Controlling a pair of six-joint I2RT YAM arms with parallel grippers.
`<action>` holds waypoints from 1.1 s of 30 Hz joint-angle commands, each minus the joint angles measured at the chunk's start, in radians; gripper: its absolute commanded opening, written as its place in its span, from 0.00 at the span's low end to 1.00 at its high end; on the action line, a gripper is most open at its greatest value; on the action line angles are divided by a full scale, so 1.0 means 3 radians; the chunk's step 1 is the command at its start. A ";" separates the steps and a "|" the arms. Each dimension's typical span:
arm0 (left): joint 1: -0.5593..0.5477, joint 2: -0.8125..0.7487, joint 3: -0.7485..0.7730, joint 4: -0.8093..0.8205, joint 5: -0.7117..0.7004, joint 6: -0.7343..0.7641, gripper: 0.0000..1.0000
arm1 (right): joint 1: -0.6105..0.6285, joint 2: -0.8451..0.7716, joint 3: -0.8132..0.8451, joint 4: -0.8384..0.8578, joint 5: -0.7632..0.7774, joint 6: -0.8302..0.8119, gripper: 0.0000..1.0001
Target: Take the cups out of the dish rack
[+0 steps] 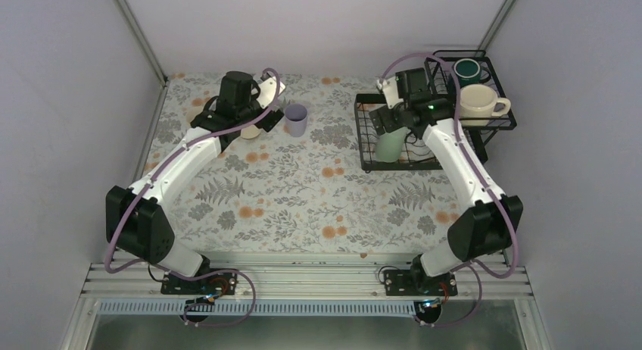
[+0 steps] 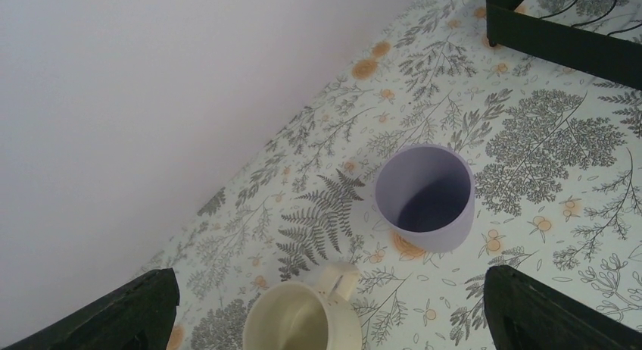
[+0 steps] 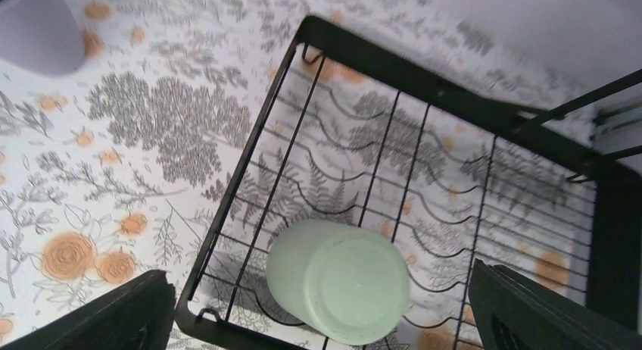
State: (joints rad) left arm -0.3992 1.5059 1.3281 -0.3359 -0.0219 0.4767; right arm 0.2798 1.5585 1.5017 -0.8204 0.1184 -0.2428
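Note:
The black wire dish rack (image 1: 367,130) stands at the back right. A mint-green tumbler (image 3: 337,285) sits upside down in its tray's near corner (image 3: 227,214). My right gripper (image 3: 325,316) hovers open above it, one finger on each side, not touching. The raised basket (image 1: 503,123) holds a dark green mug (image 1: 469,67) and a cream mug (image 1: 481,101). At the back left, a lavender tumbler (image 2: 425,197) and a pale yellow mug (image 2: 303,320) stand upright on the table. Over the yellow mug my left gripper (image 2: 329,316) is open, holding nothing.
The table wears a floral cloth (image 1: 303,191). Grey walls close in at the back and on both sides, and the back wall (image 2: 151,100) runs just behind the left gripper. A corner of the rack (image 2: 560,39) shows in the left wrist view.

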 commanded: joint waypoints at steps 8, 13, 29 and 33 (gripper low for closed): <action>0.0017 -0.0053 -0.0010 0.0095 -0.0075 -0.0117 1.00 | -0.0035 0.0058 0.0098 -0.0257 0.0235 0.0066 1.00; 0.0023 -0.0148 -0.0105 0.0144 -0.0077 -0.0104 1.00 | -0.0104 0.0131 -0.0099 -0.0110 0.0353 0.0086 1.00; 0.0032 -0.0112 -0.0197 0.0077 0.0092 -0.0088 1.00 | -0.0343 0.0558 -0.0286 0.0007 -0.0081 0.0089 1.00; 0.0033 -0.0093 -0.0213 0.0070 0.0218 -0.0127 1.00 | -0.0349 0.0625 -0.0308 0.0035 -0.0218 0.0101 0.94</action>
State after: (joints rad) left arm -0.3946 1.4837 1.2713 -0.3233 -0.0101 0.4553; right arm 0.1810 1.7279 1.4212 -0.8364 0.1116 -0.2337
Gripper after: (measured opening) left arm 0.999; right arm 0.971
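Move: The green cup lies in the lower rack about 15 cm below the open right hand, 4 cm to its right and level fore and aft. The rack's left rail runs some 8 cm left of the cup; the cream mug on the upper tier is 25 cm right and 6 cm ahead of this hand, about 3 cm lower. From the left hand, the green cup is some 34 cm right, 2 cm back and 19 cm below. After a brief rise, the open right hand sinks about 10 cm overall, drifting 4 right towards the green cup, tipping downward. ##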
